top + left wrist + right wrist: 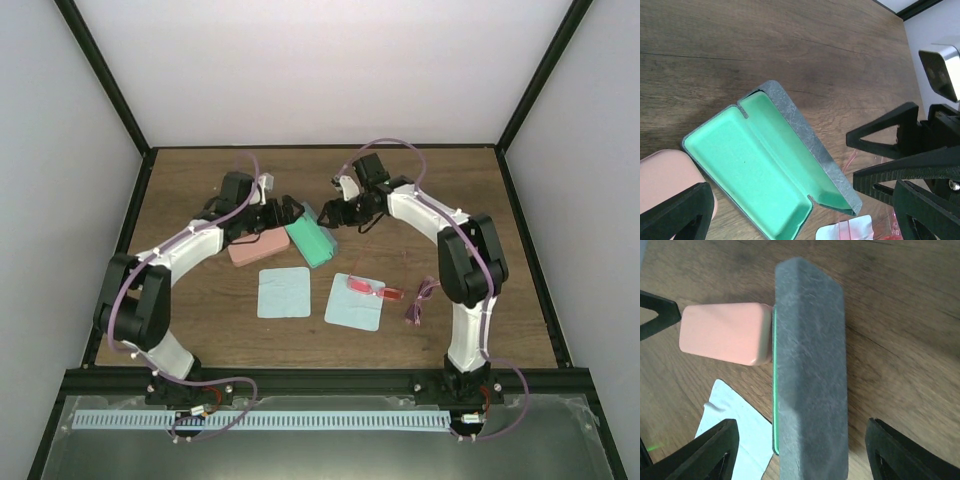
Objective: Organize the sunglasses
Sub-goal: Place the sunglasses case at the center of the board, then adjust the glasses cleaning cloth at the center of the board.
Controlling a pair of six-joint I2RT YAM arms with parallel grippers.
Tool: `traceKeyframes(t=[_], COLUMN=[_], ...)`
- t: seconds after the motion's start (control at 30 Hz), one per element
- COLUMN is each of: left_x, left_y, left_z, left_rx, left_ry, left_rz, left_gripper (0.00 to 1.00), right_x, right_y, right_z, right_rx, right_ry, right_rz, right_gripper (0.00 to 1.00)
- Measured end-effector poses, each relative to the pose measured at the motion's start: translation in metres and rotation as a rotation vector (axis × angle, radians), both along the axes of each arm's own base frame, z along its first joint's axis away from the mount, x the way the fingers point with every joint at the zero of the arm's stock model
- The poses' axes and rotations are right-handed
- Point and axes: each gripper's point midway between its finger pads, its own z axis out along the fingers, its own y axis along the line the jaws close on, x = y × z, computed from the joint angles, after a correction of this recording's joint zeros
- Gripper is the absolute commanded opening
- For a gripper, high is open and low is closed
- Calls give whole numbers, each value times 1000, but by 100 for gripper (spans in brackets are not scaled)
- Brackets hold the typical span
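Note:
The red-lensed sunglasses (375, 288) lie on the right pale blue cloth (354, 301). The pinkish-purple sunglasses (420, 300) lie on the wood just right of them. An oblong case (312, 240) stands open between the two arms, its green lining (755, 170) facing my left gripper (800, 222). That gripper is open over the case's far end and holds nothing. My right gripper (807, 455) is open too, its fingers (705, 450) standing wide of either side of the grey lid (810, 370) without touching it.
A shut pink case (258, 245) lies against the green case's left side. A second pale blue cloth (284, 292) lies in front of it. Black frame posts and white walls border the wooden table (200, 330).

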Motion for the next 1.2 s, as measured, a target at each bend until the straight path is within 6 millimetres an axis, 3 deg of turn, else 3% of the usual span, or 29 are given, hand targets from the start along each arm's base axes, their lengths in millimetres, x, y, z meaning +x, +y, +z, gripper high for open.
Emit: traceKeyframes(t=[0.17, 0.3, 0.43, 0.5, 0.53, 0.57, 0.63, 0.7, 0.8, 1.0, 1.1, 1.2], left_x=[10, 25, 32, 32, 32, 30, 28, 28, 30, 32, 21, 2], left_y=[-6, -10, -6, -2, -1, 2, 5, 9, 16, 33, 43, 56], left_z=[-2, -10, -20, -24, -25, -26, -30, -33, -38, -42, -27, 1], left_rx=[4, 27, 66, 85, 89, 96, 106, 121, 152, 213, 235, 244], left_ry=[-1, 0, 8, 9, 8, 7, 13, 17, 23, 21, -9, -71], left_rz=[-4, -1, 17, 35, 43, 51, 64, 80, 111, 166, 181, 206], left_gripper=[100, 100, 94, 91, 85, 80, 73, 70, 49, 14, 5, 4], right_x=[-6, -15, -34, -44, -49, -51, -55, -61, -71, -102, -117, -130], right_y=[-8, -5, -8, -11, -14, -16, -21, -26, -28, 5, 21, 37], right_z=[8, 21, 26, 29, 32, 34, 36, 33, 23, 19, 14, 0], right_rx=[-50, -93, -148, -162, -164, -167, -171, -180, -201, -201, -201, -216], right_ry=[-27, -79, -110, -117, -116, -120, -125, -115, -91, -82, -70, -50], right_rz=[-42, -63, -100, -111, -123, -132, -150, -166, -172, -92, -52, -13], right_gripper=[75, 74, 61, 45, 30, 22, 14, 11, 10, 10, 10, 10])
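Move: The open sunglasses case, green inside, is about 6 cm right of the left hand, 3 cm back and 12 cm lower; the pink case lies some 7 cm left of that hand and 5 cm back. From the right hand, the open case is roughly 4 cm left, 3 cm back and 9 cm below. From there, the left cloth lies 12 cm left and 15 cm back, the sunglasses 9 cm right and 14 cm back. Draw the right gripper away from the lid side of the open case, shutting its empty fingers: rise a little, then travel back about 13 cm, finally bearing left and sinking again towards the left cloth. Dip the left gripper forward and down about 4 cm while closing it and rolling its left side up, then swing it left and back up towards the pink case. ##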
